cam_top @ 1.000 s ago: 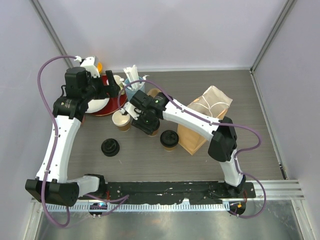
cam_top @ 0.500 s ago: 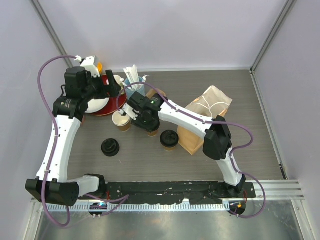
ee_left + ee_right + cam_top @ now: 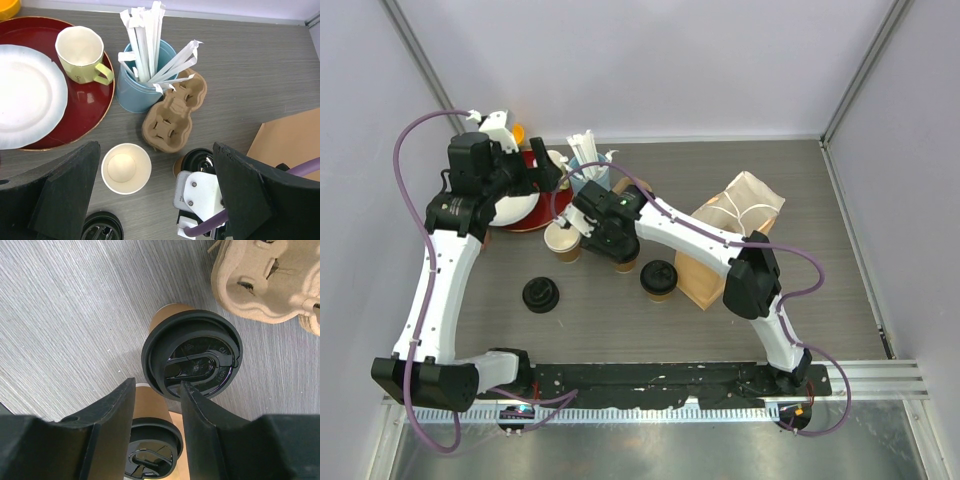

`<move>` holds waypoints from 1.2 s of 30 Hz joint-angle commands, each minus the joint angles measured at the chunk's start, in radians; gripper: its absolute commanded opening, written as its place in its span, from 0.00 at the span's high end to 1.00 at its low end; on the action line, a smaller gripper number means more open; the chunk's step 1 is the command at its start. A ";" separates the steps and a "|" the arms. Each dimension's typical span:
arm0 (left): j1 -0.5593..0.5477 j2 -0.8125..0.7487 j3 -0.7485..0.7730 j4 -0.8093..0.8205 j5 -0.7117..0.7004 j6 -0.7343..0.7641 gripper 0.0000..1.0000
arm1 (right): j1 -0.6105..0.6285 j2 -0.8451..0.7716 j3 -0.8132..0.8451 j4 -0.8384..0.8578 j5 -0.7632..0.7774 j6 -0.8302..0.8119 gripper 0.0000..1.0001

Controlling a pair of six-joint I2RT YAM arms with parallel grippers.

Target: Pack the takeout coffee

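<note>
A takeout coffee cup with a black lid stands upright on the table right below my right gripper. The jaws are part-way open, and one fingertip overlaps the lid's rim in this view. From above, my right gripper hides most of that cup. A second lidded cup stands beside the paper bag. An open kraft cup stands without a lid, and a loose black lid lies in front of it. My left gripper hovers high, wide open and empty.
A pulp cup carrier lies beside the blue cup of white sticks. A red tray holds a yellow-green mug and a white plate. The brown bag stands open at the right.
My right gripper's jaws stayed part-way open, and the arm shifted slightly left over the lidded cup. The left arm stayed put.
</note>
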 commanded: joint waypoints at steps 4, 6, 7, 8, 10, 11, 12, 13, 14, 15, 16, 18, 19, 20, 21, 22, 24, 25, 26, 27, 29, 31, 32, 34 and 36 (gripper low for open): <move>-0.002 0.000 -0.008 0.012 0.043 -0.003 0.01 | -0.005 0.015 0.045 0.043 -0.010 -0.016 0.59; -0.002 0.000 -0.008 0.014 0.048 -0.003 0.01 | -0.007 0.017 0.045 0.049 -0.030 -0.016 0.61; -0.002 0.003 -0.008 0.014 0.046 -0.003 0.01 | -0.008 0.018 0.043 0.049 -0.035 -0.014 0.62; -0.002 0.002 -0.008 0.014 0.048 -0.003 0.01 | -0.007 0.018 0.043 0.049 -0.041 -0.013 0.63; -0.002 0.005 -0.004 0.015 0.046 -0.003 0.01 | -0.008 0.017 0.030 0.049 -0.042 -0.010 0.64; -0.002 0.005 -0.004 0.015 0.048 -0.003 0.01 | -0.008 0.017 0.025 0.051 -0.042 -0.010 0.64; -0.002 0.005 -0.004 0.015 0.046 -0.003 0.01 | -0.007 0.015 0.019 0.051 -0.041 -0.013 0.65; -0.002 0.005 -0.004 0.015 0.048 -0.003 0.01 | -0.008 0.015 0.016 0.052 -0.041 -0.014 0.66; -0.002 0.006 -0.003 0.015 0.051 -0.003 0.01 | -0.007 0.015 0.014 0.054 -0.041 -0.016 0.67; -0.002 0.005 -0.004 0.015 0.051 -0.003 0.01 | -0.008 0.017 0.016 0.054 -0.042 -0.017 0.69; -0.002 0.005 -0.004 0.014 0.053 -0.003 0.01 | -0.008 0.018 0.016 0.052 -0.042 -0.017 0.71; -0.002 0.005 -0.006 0.012 0.056 -0.004 0.01 | -0.008 0.020 0.020 0.052 -0.042 -0.021 0.74; -0.002 0.003 -0.004 0.012 0.056 -0.004 0.01 | -0.010 0.020 0.020 0.051 -0.042 -0.022 0.75; -0.002 0.003 -0.004 0.012 0.057 -0.004 0.01 | -0.008 0.020 0.019 0.048 -0.042 -0.024 0.75; -0.002 0.003 -0.006 0.014 0.057 -0.004 0.01 | -0.010 0.018 0.017 0.046 -0.042 -0.025 0.76; -0.002 0.003 -0.006 0.014 0.057 -0.004 0.01 | -0.008 0.017 0.014 0.046 -0.042 -0.027 0.76; -0.002 0.005 -0.003 0.015 0.059 -0.006 0.01 | -0.008 0.015 0.000 0.045 -0.042 -0.031 0.75; -0.002 0.005 -0.004 0.015 0.062 -0.006 0.01 | -0.010 0.015 -0.004 0.046 -0.041 -0.033 0.75; -0.002 0.006 -0.004 0.015 0.062 -0.006 0.01 | -0.008 0.015 -0.010 0.048 -0.042 -0.033 0.75; -0.002 0.005 -0.003 0.017 0.062 -0.006 0.01 | -0.010 0.015 -0.010 0.046 -0.042 -0.033 0.75; -0.002 0.005 -0.004 0.015 0.065 -0.007 0.01 | -0.008 0.014 -0.012 0.046 -0.042 -0.033 0.75; 0.000 0.005 -0.004 0.015 0.066 -0.007 0.01 | -0.008 0.015 -0.012 0.046 -0.041 -0.034 0.75; -0.002 0.006 -0.003 0.015 0.068 -0.009 0.01 | -0.008 0.014 -0.013 0.045 -0.041 -0.034 0.76; -0.002 0.005 -0.003 0.015 0.066 -0.009 0.01 | -0.010 0.012 -0.009 0.042 -0.042 -0.033 0.79; -0.002 0.005 -0.003 0.015 0.068 -0.009 0.01 | -0.008 0.009 0.005 0.039 -0.042 -0.031 0.85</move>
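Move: The black lid on its cup lies about 2 cm ahead of the right hand and some 2 cm below it. From that hand, the other lidded cup stands roughly 5 cm back and 9 cm right, the open cup 5 cm ahead and 15 cm left, and the cup carrier 13 cm ahead and 2 cm left, all some 8 cm lower. From the left hand, the black lid is about 5 cm back, 20 cm right and 22 cm below. The right hand sinks about 1.5 cm onto the black lid's near rim, fingertips closing from half open to nearly shut. ##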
